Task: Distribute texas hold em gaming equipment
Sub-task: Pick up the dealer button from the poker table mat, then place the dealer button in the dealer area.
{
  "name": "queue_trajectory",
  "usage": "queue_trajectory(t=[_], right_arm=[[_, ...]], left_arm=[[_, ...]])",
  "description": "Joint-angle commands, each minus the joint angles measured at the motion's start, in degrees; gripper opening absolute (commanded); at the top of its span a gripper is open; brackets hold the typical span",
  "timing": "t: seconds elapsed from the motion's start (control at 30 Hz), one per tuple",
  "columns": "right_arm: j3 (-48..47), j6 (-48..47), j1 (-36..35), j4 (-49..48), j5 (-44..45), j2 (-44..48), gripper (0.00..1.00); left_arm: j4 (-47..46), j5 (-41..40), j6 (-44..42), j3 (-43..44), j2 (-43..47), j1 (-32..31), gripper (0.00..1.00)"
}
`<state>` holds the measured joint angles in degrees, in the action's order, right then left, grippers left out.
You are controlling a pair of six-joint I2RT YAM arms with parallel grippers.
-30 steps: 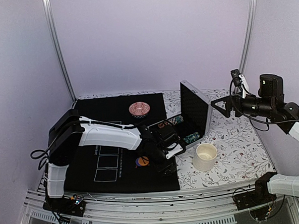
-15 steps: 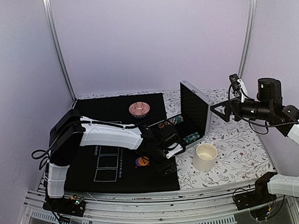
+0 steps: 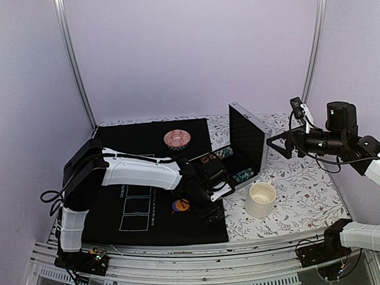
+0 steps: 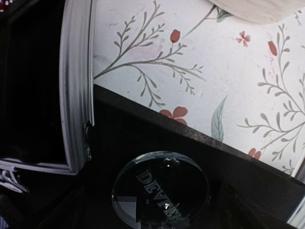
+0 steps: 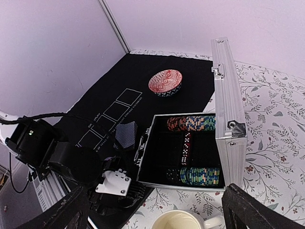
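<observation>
An open metal case (image 5: pixel 228 102) holds two rows of striped poker chips (image 5: pixel 191 123) (image 5: pixel 200 175) and dark dice (image 5: pixel 187 143). Grey-blue-backed playing cards (image 5: pixel 126 135) lie on the mat just left of the case. A black round disc lettered DEALER (image 4: pixel 160 191) lies flat on the black mat (image 3: pixel 135 183), below my left gripper (image 3: pixel 213 208), which stands open over it near the case's front corner. An orange disc (image 3: pixel 180 206) sits on the mat to its left. My right gripper (image 3: pixel 279 143) hangs open in the air right of the case lid, holding nothing.
A white cup (image 3: pixel 260 199) stands on the floral tablecloth (image 3: pixel 305 181) right of my left gripper. The red patterned bowl (image 3: pixel 177 138) sits at the back of the mat. The raised case lid (image 3: pixel 248 140) stands between the two arms.
My left gripper has opened a little wider over the dealer disc. The right arm has dropped slightly and drifted left toward the case lid.
</observation>
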<state>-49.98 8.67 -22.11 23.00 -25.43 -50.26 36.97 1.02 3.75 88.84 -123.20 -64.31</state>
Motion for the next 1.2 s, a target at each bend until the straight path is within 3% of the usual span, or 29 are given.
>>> queue_trajectory(t=[0.0, 0.33, 0.5, 0.8, 1.17], right_arm=[[1.0, -0.7, -0.2, -1.1, -1.2, 1.3, 0.99], [1.7, 0.0, -0.2, -1.5, -1.2, 2.8, 0.99], [1.7, 0.4, -0.2, -2.0, -1.8, 2.8, 0.99], [1.5, 0.8, -0.2, -2.4, -2.4, 4.2, 0.99], [0.6, 1.5, -0.2, -4.4, -5.1, 6.9, 0.99]], left_arm=[[2.2, -0.9, 0.8, 0.6, -4.0, -0.4, 0.95], [3.7, -1.0, 0.7, -1.6, -3.5, -1.3, 0.76], [3.5, 1.7, 0.7, -2.2, -1.9, -1.6, 0.59], [2.2, 3.5, 1.2, -3.8, 3.7, -1.3, 0.4], [0.6, 9.5, 2.0, -8.2, 18.7, 2.7, 0.39]])
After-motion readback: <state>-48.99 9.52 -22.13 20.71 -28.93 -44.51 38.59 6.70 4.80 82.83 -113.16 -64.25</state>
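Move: The dealer button lies flat between the open fingers of the left hand, its middle about 1 cm below the hand point. The big blind chip is about 9 cm to this hand's left and 4 cm farther out; the card deck is roughly 11 cm left and 12 cm ahead. The case's middle is some 16 cm ahead and 4 cm right; the white cup is about 15 cm right, 1 cm ahead. From the right hand the button is some 20 cm left, 5 cm back and 28 cm below. Almost in place at first, the left hand closes its fingers from wide open to a bit over half and pinches the dealer button by its rim. It then draws the button back about 2.5 cm and slightly left, away from the case, and finally lifts it some 4 cm, still rising at the end. The empty right hand eases up 3 cm and back 2 cm, fingers open. ##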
